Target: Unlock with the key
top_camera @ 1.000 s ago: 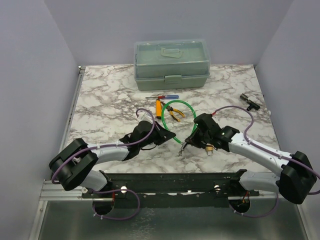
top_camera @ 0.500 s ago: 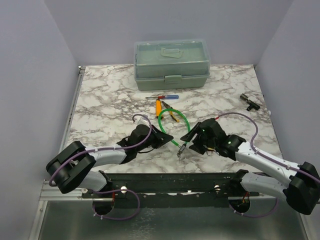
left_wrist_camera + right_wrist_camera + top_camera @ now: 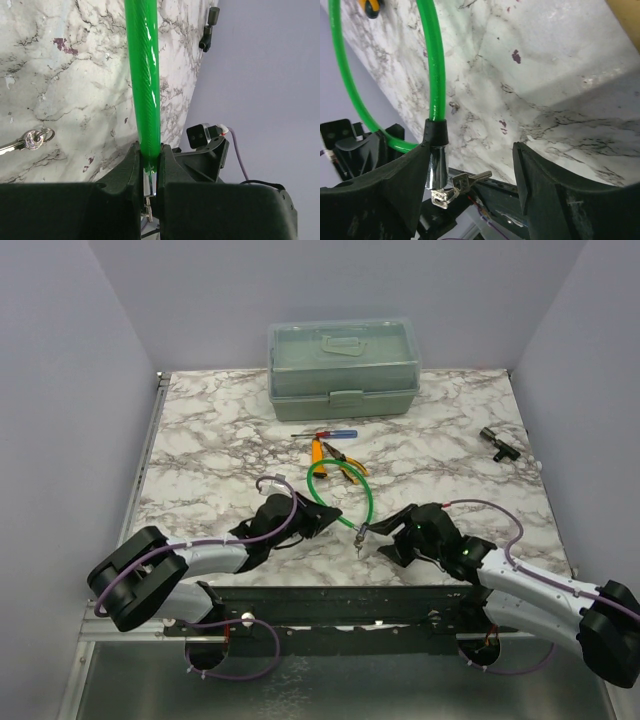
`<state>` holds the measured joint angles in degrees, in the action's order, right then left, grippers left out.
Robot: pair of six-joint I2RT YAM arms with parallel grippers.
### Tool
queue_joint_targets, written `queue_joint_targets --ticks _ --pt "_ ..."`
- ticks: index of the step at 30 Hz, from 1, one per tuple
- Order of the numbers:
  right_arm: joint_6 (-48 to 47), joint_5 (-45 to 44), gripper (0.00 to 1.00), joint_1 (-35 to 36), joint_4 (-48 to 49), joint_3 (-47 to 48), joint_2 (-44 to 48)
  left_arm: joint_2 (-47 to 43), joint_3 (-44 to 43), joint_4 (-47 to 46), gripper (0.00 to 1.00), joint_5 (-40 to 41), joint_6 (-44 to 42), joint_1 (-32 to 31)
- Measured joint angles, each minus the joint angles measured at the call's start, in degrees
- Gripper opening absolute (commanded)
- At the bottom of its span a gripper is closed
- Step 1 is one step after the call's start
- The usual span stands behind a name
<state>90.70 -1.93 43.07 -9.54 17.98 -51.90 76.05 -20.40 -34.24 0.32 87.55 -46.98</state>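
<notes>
A green cable lock [image 3: 311,483] loops over the marble table. My left gripper [image 3: 322,517] is shut on one end of the cable [image 3: 142,75], which runs up from between its jaws [image 3: 149,152]. The other end carries a black collar and a chrome lock barrel [image 3: 437,167]. A small silver key [image 3: 439,198] sticks out of the barrel's lower end, and a second key [image 3: 472,179] hangs from its ring. My right gripper [image 3: 472,150] is open; the barrel lies against its left finger and nothing touches the right one. In the top view the keys [image 3: 360,538] glint just left of that gripper [image 3: 384,537].
A pale green toolbox [image 3: 343,368] stands at the back. A red-and-blue screwdriver [image 3: 325,435], an orange tool [image 3: 317,452] and yellow-handled pliers [image 3: 347,468] lie beyond the cable loop. A small black part [image 3: 497,443] sits at the far right. The table's near edge is close under both grippers.
The right gripper has opened and drawn back toward the near edge, and lower. The left gripper has kept the cable end almost where it was.
</notes>
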Motion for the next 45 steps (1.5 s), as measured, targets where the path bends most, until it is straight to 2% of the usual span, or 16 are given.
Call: queue_joint_targets --ticks 11,22,35,45 --pt "6.32 0.31 0.62 0.02 17.49 -4.59 -1.99 -3.32 2.29 -1.73 0.00 0.24 2.64 0.00" --pt "6.34 1.25 0.52 0.02 28.96 -5.46 -8.28 -6.51 4.59 -2.25 0.00 0.22 5.35 0.04" --pt "3.65 3.58 0.43 0.02 34.40 -5.46 -9.73 -8.61 8.33 -5.25 0.00 0.28 9.35 0.11" --pt "3.17 6.38 0.39 0.02 35.54 -5.29 -11.37 -3.82 8.87 -10.88 0.00 0.26 10.80 0.11"
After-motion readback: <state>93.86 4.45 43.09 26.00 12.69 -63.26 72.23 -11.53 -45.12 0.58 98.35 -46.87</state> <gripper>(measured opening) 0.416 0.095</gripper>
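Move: From the open right hand, the lock barrel with its keys, at the closed end of the green cable loop, lies about 4 cm to the left, 2 cm ahead and 2 cm higher. The padlock is on the table some 8 cm to that hand's right, 4 cm ahead and 6 cm below; the pliers are roughly 20 cm ahead, 7 cm left. From the left hand, gripping the cable beside it, the barrel is about 4 cm back, 5 cm right and 3 cm below. The right hand comes in around the lock barrel, travelling about 5 cm left while rising some 3.5 cm and reaching a little forward, rolling roughly 15 degrees so its left side lifts, and its fingers narrow from wide to under half open, one on each side of the barrel's black collar but not yet clamped. The left hand keeps its pinch on the cable and eases about 2 cm left and slightly back, rising and then sinking partway again, with a slight roll that lowers its left side. ##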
